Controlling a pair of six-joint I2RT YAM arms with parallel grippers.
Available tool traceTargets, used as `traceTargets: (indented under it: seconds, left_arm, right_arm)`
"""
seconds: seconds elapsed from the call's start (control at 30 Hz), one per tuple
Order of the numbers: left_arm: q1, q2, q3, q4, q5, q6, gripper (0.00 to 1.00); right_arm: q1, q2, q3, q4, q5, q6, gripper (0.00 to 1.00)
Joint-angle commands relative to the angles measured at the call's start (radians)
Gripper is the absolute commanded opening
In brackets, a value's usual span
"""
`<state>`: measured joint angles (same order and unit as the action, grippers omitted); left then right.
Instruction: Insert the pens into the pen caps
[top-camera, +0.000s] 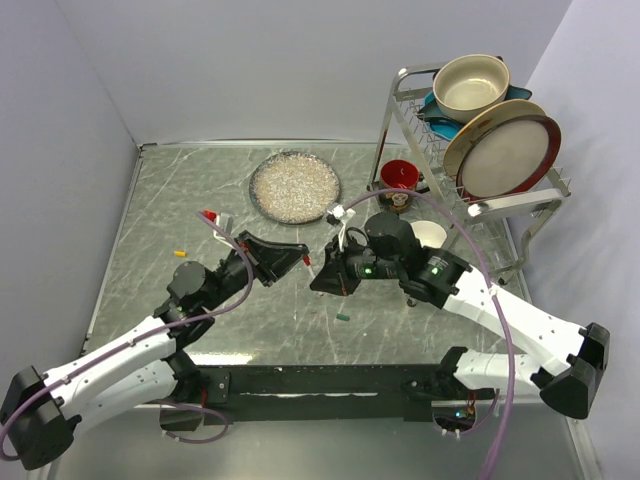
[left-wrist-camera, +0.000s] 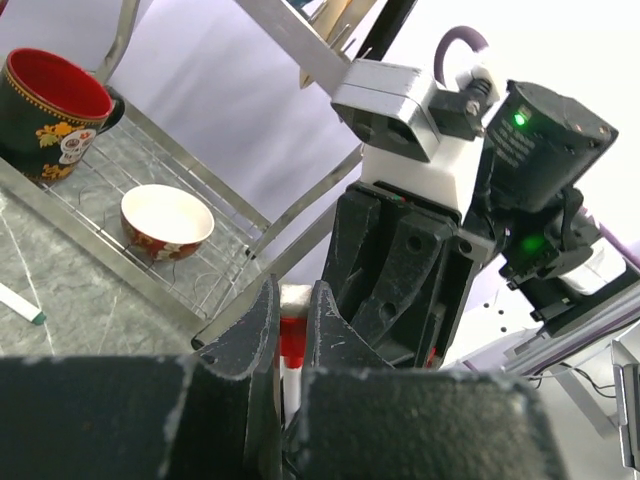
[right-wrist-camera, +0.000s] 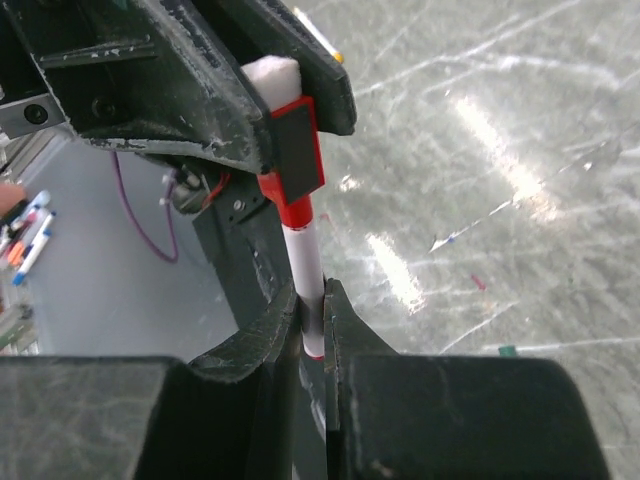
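A white pen (right-wrist-camera: 307, 255) with its red cap (right-wrist-camera: 298, 160) is held between my two grippers above the middle of the table. My left gripper (top-camera: 301, 258) (left-wrist-camera: 292, 300) is shut on the red cap (left-wrist-camera: 291, 338). Facing it, my right gripper (top-camera: 319, 277) (right-wrist-camera: 311, 300) is shut on the white barrel. The barrel's front end sits inside the cap. A dark green cap (top-camera: 342, 317) (right-wrist-camera: 507, 350) lies on the table below the grippers. An orange-yellow cap (top-camera: 180, 253) lies at the left. Another white pen (left-wrist-camera: 20, 305) with a green tip lies near the rack.
A speckled round plate (top-camera: 294, 186) lies at the back centre. A wire dish rack (top-camera: 505, 205) at the right holds a red mug (top-camera: 400, 175), a small bowl (top-camera: 428, 233), a large plate and a bowl on top. Walls close off the left and back.
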<state>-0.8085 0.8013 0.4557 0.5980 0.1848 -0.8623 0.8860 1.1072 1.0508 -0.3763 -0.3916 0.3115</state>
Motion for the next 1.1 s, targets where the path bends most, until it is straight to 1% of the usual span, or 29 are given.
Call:
traceTargets:
  seconds: [0.0,0.1,0.2,0.3,0.43,0.47,0.5,0.53,0.57,0.6,0.63,0.7,0.77,0.8,0.87,0.9,0.93,0.97,1.07]
  left_arm:
    - [-0.133,0.071,-0.107,-0.297,0.453,-0.063,0.01]
    - [-0.133,0.104,-0.132,-0.270,0.458,-0.086,0.01]
    - [-0.133,0.137,-0.147,-0.181,0.472,-0.132,0.01]
    - [-0.133,0.183,-0.141,-0.153,0.470,-0.153,0.01]
    - [-0.126,0.170,-0.141,-0.145,0.455,-0.170,0.01]
    - [-0.117,0.164,-0.146,-0.136,0.462,-0.181,0.01]
    - [-0.104,0.165,-0.169,-0.071,0.479,-0.197,0.01]
    - [-0.097,0.180,-0.187,-0.032,0.485,-0.231,0.01]
    - [-0.095,0.194,-0.190,-0.035,0.470,-0.245,0.01]
    - [-0.096,0.206,-0.164,-0.132,0.447,-0.222,0.01]
    - [-0.110,0.220,-0.157,-0.165,0.421,-0.205,0.01]
    - [-0.119,0.231,-0.146,-0.170,0.406,-0.202,0.01]
    - [-0.129,0.240,-0.120,-0.233,0.383,-0.170,0.01]
    - [-0.129,0.243,-0.105,-0.244,0.371,-0.161,0.01]
    - [-0.132,0.256,-0.089,-0.280,0.370,-0.136,0.01]
    - [-0.133,0.259,-0.075,-0.296,0.369,-0.132,0.01]
    - [-0.142,0.257,-0.074,-0.297,0.375,-0.106,0.01]
    - [-0.143,0.254,-0.077,-0.302,0.378,-0.107,0.01]
    - [-0.139,0.236,-0.098,-0.271,0.374,-0.113,0.01]
  right_arm:
    - [-0.128,0.000,0.228,0.741,0.116,0.031,0.00]
    - [-0.145,0.005,0.233,0.748,0.090,0.003,0.00]
    - [-0.144,0.008,0.203,0.807,0.050,-0.022,0.00]
    - [-0.142,0.026,0.177,0.820,0.060,-0.037,0.00]
    - [-0.144,0.022,0.118,0.844,0.040,-0.075,0.00]
    - [-0.142,0.016,0.074,0.856,0.033,-0.089,0.00]
    - [-0.139,-0.001,0.049,0.872,0.024,-0.110,0.00]
    - [-0.131,-0.009,0.034,0.861,0.051,-0.173,0.00]
    - [-0.127,-0.015,0.017,0.852,0.069,-0.199,0.00]
    - [-0.124,-0.029,0.014,0.843,0.089,-0.221,0.00]
    - [-0.121,-0.029,0.021,0.814,0.111,-0.242,0.00]
    - [-0.117,-0.017,0.064,0.789,0.170,-0.252,0.00]
    - [-0.111,0.006,0.127,0.749,0.230,-0.258,0.00]
    - [-0.111,0.041,0.152,0.735,0.232,-0.252,0.00]
    - [-0.148,0.077,0.205,0.712,0.189,-0.177,0.00]
    - [-0.169,0.103,0.209,0.723,0.115,-0.139,0.00]
    - [-0.180,0.109,0.210,0.749,0.102,-0.091,0.00]
    - [-0.202,0.114,0.204,0.754,0.100,-0.081,0.00]
    - [-0.209,0.111,0.180,0.767,0.077,-0.077,0.00]
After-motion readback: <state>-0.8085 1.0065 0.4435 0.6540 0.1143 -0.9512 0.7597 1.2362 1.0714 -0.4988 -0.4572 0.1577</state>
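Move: The red cap, pinched in the left fingers and already over the pen's end, sits about 4 cm above the right hand, 2 cm ahead and 3 cm to its left. From the left hand, the white pen's middle lies roughly 3 cm below, 1 cm back and 2 cm right. On the table some 25 cm beneath the right hand are a green cap, about 3 cm ahead and 5 cm right, and a green-tipped marker, roughly 23 cm ahead and 8 cm right. The red cap and white pen stay in line, end to end, while both hands carry them together down over 5 cm with a slight drift right, then about 3 cm forward at the end. The left fingers tip down roughly 10 degrees; the right hand's tilt also steepens by about 10. Both grips stay shut, cap on top and pen below. ##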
